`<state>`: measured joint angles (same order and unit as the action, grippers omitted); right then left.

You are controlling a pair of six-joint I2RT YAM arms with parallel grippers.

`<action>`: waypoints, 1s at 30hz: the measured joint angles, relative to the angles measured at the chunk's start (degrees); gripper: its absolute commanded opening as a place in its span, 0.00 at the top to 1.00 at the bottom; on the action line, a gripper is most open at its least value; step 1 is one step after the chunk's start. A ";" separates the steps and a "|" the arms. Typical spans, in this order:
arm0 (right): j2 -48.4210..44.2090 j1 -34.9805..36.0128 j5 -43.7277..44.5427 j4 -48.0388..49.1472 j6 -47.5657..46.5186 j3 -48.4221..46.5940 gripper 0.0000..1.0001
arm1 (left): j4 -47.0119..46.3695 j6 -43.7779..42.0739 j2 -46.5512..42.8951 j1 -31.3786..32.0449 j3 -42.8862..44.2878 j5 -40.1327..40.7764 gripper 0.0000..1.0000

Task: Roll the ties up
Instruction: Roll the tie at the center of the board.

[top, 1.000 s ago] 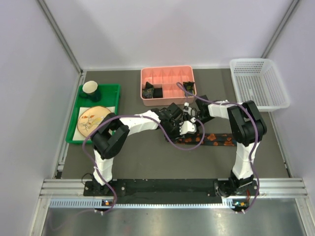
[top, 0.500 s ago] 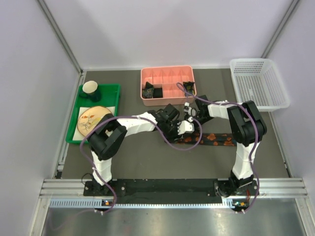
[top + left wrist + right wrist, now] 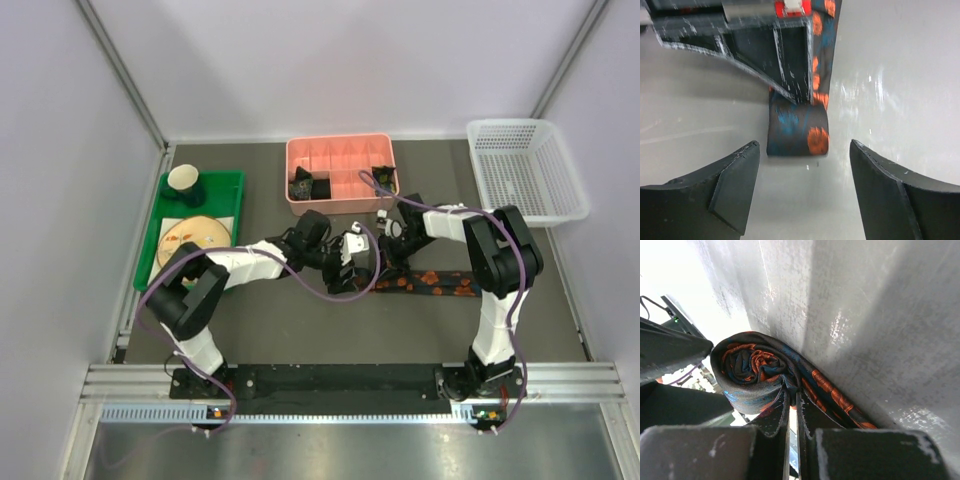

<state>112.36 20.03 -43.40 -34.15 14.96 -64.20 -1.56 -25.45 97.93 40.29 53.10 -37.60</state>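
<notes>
A black tie (image 3: 432,282) with red-orange blotches lies flat on the table, and its left end is wound into a small roll (image 3: 798,133) (image 3: 751,371). My right gripper (image 3: 793,392) (image 3: 389,249) is shut, its tips pinching the fabric where the roll meets the flat length. From the left wrist view its dark fingers (image 3: 790,65) stand just behind the roll. My left gripper (image 3: 803,186) (image 3: 360,263) stands open a short way left of the roll, touching nothing, with bare table between its fingers.
A pink compartment box (image 3: 340,139) at the back holds rolled ties (image 3: 304,185). A white basket (image 3: 525,170) stands at the back right. A green tray (image 3: 228,180) with a cup (image 3: 185,180) and a plate (image 3: 190,240) is at the left. Purple cables (image 3: 330,290) loop over the table.
My left gripper has opened and risen a little. My right gripper has shut on the tie at the roll.
</notes>
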 measured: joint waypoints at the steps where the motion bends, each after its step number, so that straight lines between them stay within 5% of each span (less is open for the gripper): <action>1: -0.02 0.00 0.13 -0.07 -0.11 0.00 1.00 | -2.01 0.92 0.52 -0.02 -0.35 -0.72 0.23; 12: 0.00 0.00 -0.09 -0.02 -0.44 0.00 1.00 | -17.07 8.17 8.61 0.26 -1.01 -3.54 0.41; 19: 0.33 -0.04 -0.92 0.04 -0.81 0.02 0.99 | -16.63 5.81 9.70 1.44 -1.01 -4.90 0.74; 25: 0.42 -0.09 -1.57 -0.48 -1.97 -0.28 0.77 | -10.16 -0.83 9.66 2.54 1.66 -3.52 0.88; 30: 0.39 -1.40 -1.88 -3.74 -3.89 -1.62 0.71 | -1.27 -6.67 9.22 4.57 5.44 0.85 0.92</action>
<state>112.75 18.63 -45.28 -37.89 11.07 -65.82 -2.83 -32.12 107.15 44.86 58.54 -36.75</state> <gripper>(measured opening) 0.257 0.418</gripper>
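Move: Roughly 4 cm to the right of the open left fingers, level with them fore-and-aft and some 4 cm lower, lies the rolled end of the tie. Its flat remainder runs on to the right, centred about 19 cm right of that hand, 5 cm below. The pink box stands some 26 cm ahead and 2 cm left of the left hand, 3 cm lower. The right fingers already pinch the tie beside the roll, whose middle is about 3 cm to their left, level in depth and height. Reaching right and down onto the roll, the left hand travels about 3.5 cm rightward and sinks 3 cm, bowing briefly forward before coming back, and closes its fingers around the roll from front and back; its wrist ends turned slightly clockwise. The right hand keeps its pinch beside the roll nearly still, then parts its fingers a little and starts easing up and right at the end. ##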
